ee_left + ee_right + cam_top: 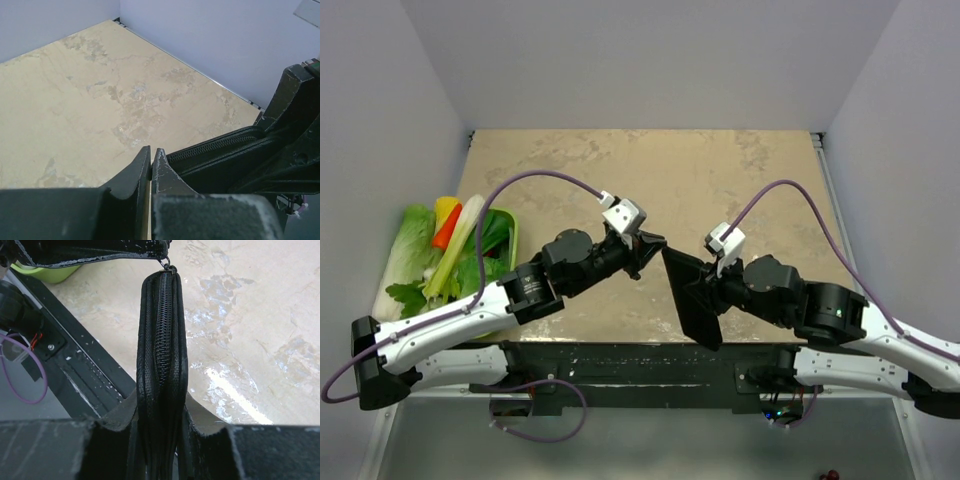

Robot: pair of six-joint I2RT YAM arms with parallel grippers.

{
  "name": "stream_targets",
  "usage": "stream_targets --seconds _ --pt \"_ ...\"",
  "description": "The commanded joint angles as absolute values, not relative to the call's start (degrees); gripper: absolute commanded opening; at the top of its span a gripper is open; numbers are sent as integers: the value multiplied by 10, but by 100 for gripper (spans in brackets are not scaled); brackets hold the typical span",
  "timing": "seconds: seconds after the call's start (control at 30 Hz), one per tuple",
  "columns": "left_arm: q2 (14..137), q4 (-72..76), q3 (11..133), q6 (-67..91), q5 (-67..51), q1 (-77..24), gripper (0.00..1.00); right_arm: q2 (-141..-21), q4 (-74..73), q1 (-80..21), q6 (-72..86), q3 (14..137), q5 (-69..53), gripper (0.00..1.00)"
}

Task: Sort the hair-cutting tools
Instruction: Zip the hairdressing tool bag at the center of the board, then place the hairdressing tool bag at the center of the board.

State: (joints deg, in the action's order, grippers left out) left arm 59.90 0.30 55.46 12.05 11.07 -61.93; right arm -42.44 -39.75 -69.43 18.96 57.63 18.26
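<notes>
The black fabric case (692, 295) stands on edge above the table, its zipper closed along the top in the right wrist view (160, 340). My right gripper (708, 290) is shut on the case, one finger on each side (160, 412). My left gripper (656, 243) is shut at the case's far upper corner, pinching the small metal zipper pull (165, 262). In the left wrist view the jaws (151, 155) are pressed together beside the case (225, 155). No scissors or combs are in view.
A green tray (508, 225) of leafy vegetables, a carrot and a leek sits at the left table edge. The black mounting rail (620, 360) runs along the near edge. White walls enclose the left, back and right sides.
</notes>
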Motion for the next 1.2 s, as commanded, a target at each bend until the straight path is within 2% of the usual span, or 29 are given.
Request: stream_targets --seconds 0.0,0.1,0.13,0.17,0.23,0.27,0.3,0.43,0.53,0.83,0.87,1.17 --pt "590 14 535 98 252 -556 0 -400 -396 -708 177 613 148 0" --pt "602 23 553 91 229 -556 0 -413 -378 -708 178 616 165 0" --pt "605 26 559 90 226 -556 4 -426 -371 -708 178 619 172 0" --pt "605 25 575 88 224 -556 18 -436 -367 -709 180 619 187 0" --pt "601 12 591 83 231 -556 33 -462 -364 -708 188 618 227 0" --pt "599 6 610 81 236 -556 85 -469 -358 -708 189 618 241 0" --pt "594 1 618 79 250 -556 99 -475 -350 -708 192 618 265 0" --pt "561 -51 637 88 280 -556 99 -511 -281 -697 192 635 314 0" --pt "536 -74 633 99 290 -556 99 -559 -236 -654 189 662 294 0" --pt "453 -91 538 146 253 -557 99 -716 -88 -464 213 746 68 0" --pt "449 -92 524 152 238 -557 99 -728 -77 -444 225 747 6 0" --pt "415 -76 462 180 118 -557 99 -848 177 -236 448 631 -273 0"
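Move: The left fingertips are already shut on the zipper pull at the bag's far end. The bag's middle lies about 9 cm back from this hand, 8 cm to its right and 6 cm lower. The right hand already grips the bag, its middle some 3 cm below the fingers; from this hand the pull is roughly 9 cm ahead, 8 cm left and 3 cm up, and the board's center about 26 cm ahead, 11 cm left and 25 cm down. The left fingers let go of the zipper pull, spreading wide as the hand goes forward and left, then draws back while still swinging left, rising and sinking again, to end about 10 cm left of its start. The right hand keeps its pinch on the bag and, after a small dip, carries it some 25 cm forward and slightly left over the board, rolling its left side up and turning a little clockwise. ##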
